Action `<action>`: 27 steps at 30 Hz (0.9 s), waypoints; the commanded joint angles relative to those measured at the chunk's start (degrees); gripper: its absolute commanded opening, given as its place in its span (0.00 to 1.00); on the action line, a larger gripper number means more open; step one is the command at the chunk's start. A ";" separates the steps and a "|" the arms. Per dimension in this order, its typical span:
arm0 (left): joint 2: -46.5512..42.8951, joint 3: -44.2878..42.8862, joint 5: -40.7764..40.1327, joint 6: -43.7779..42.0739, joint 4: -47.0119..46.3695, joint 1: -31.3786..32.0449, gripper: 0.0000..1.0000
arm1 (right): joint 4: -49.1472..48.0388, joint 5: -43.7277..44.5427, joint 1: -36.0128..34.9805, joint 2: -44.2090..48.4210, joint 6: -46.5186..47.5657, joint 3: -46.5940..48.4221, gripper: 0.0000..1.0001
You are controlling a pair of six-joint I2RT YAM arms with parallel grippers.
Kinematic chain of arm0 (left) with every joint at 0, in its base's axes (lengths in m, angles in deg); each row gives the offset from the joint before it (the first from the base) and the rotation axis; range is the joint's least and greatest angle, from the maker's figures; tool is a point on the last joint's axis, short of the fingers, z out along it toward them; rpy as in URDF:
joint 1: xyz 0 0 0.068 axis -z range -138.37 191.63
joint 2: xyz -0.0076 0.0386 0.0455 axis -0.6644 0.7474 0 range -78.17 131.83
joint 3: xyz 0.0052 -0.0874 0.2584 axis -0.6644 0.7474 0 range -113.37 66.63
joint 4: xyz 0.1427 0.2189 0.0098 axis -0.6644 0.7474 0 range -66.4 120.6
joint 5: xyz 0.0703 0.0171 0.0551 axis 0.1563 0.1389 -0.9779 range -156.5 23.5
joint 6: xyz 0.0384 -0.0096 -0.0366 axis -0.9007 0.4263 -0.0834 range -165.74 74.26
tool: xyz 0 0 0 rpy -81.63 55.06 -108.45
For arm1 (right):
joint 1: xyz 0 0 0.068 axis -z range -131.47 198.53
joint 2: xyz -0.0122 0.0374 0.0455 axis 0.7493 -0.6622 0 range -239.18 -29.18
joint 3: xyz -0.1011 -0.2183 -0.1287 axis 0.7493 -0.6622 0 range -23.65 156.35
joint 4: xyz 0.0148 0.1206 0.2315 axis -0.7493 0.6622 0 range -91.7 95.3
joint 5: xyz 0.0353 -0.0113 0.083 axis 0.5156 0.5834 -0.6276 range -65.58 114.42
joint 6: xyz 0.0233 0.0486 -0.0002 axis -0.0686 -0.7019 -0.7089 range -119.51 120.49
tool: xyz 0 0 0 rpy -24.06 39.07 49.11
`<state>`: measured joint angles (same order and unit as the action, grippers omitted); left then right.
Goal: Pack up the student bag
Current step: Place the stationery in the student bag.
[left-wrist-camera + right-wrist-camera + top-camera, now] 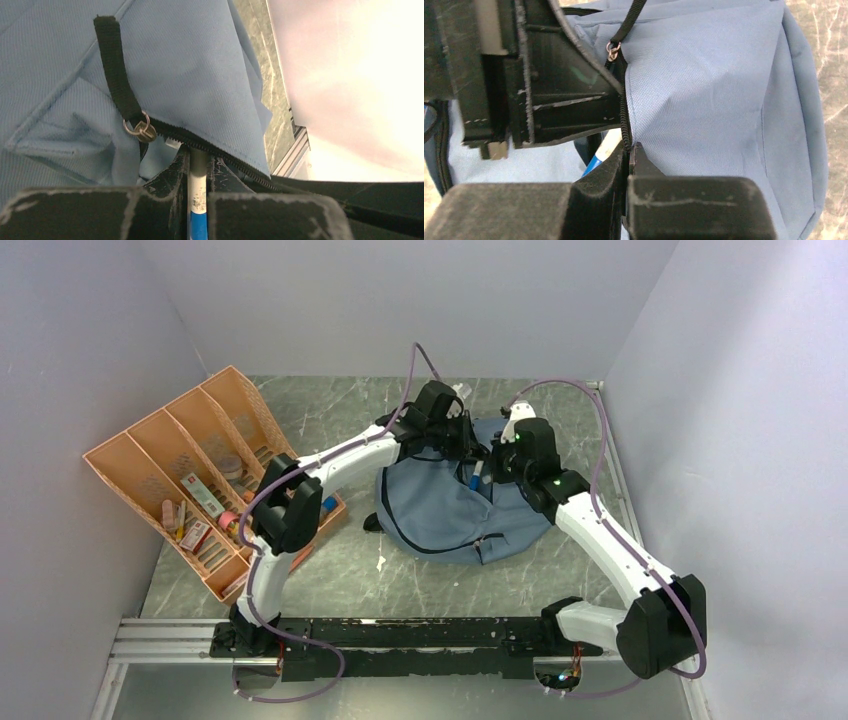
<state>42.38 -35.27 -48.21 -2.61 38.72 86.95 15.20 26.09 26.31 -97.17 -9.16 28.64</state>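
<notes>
The grey-blue student bag (pixel 440 515) lies in the middle of the table, both grippers at its top edge. My left gripper (pixel 198 167) is shut next to a white and blue pen (pixel 198 200), whose tip points in under the bag's black zipper edge (pixel 220 152). A strap with a metal ring (pixel 141 129) hangs beside it. My right gripper (pixel 629 156) is shut on the zipper edge (pixel 624 115) of the bag (pixel 709 100), holding the fabric up. The pen (pixel 600 151) shows just left of its fingers, under the left gripper's black body (pixel 554 100).
An orange compartment tray (pixel 150 455) with several small items stands at the left, against the wall. Grey walls close in the left, back and right sides. The left arm's elbow (pixel 290 505) hangs over the tray's near end.
</notes>
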 commanded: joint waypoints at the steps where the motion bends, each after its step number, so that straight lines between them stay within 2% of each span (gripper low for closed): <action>1: 2.38 -4.67 3.41 1.97 -1.85 -0.93 0.05 | -3.59 -6.04 -0.30 0.82 1.72 -0.27 0.00; 12: 5.95 -6.79 3.41 7.11 -6.33 -1.39 0.06 | -5.04 -7.63 -1.45 1.10 2.31 -1.17 0.00; 16: 7.33 -8.66 2.38 7.61 -5.45 -1.46 0.17 | -5.13 -7.67 -1.51 0.97 1.75 -1.05 0.00; 21: 7.17 -7.77 2.39 7.33 -6.09 -1.36 0.40 | -5.00 -6.72 -1.52 1.25 1.73 -1.39 0.00; 27: 5.65 -5.48 1.99 6.62 -7.18 -1.44 0.47 | -4.89 -5.82 -1.58 1.45 1.41 -1.58 0.00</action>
<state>48.81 -41.15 -44.85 3.77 37.23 85.93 12.25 24.61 26.14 -97.26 -6.56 27.33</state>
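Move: The left hand already pinches the marker at the bag's mouth. The gap beneath the zipper edge lies about 2 cm to its right, level fore and aft, and 3 cm below. The zip pull hangs about 4 cm ahead and 1 cm right; the edge clamped by the right fingers is some 5 cm right and 2 cm back. From the right hand, that gap is about 3 cm left, 1 cm ahead and 3 cm below. The left fingers let go of the marker inside the bag's mouth: still pinching it, they first work about 2 cm right and 1.5 cm forward, sinking about 1 cm in under the zipper edge, with a slight wrist tilt, then spread to nearly half open. The right hand keeps its pinch on the edge, staying within a centimetre. ##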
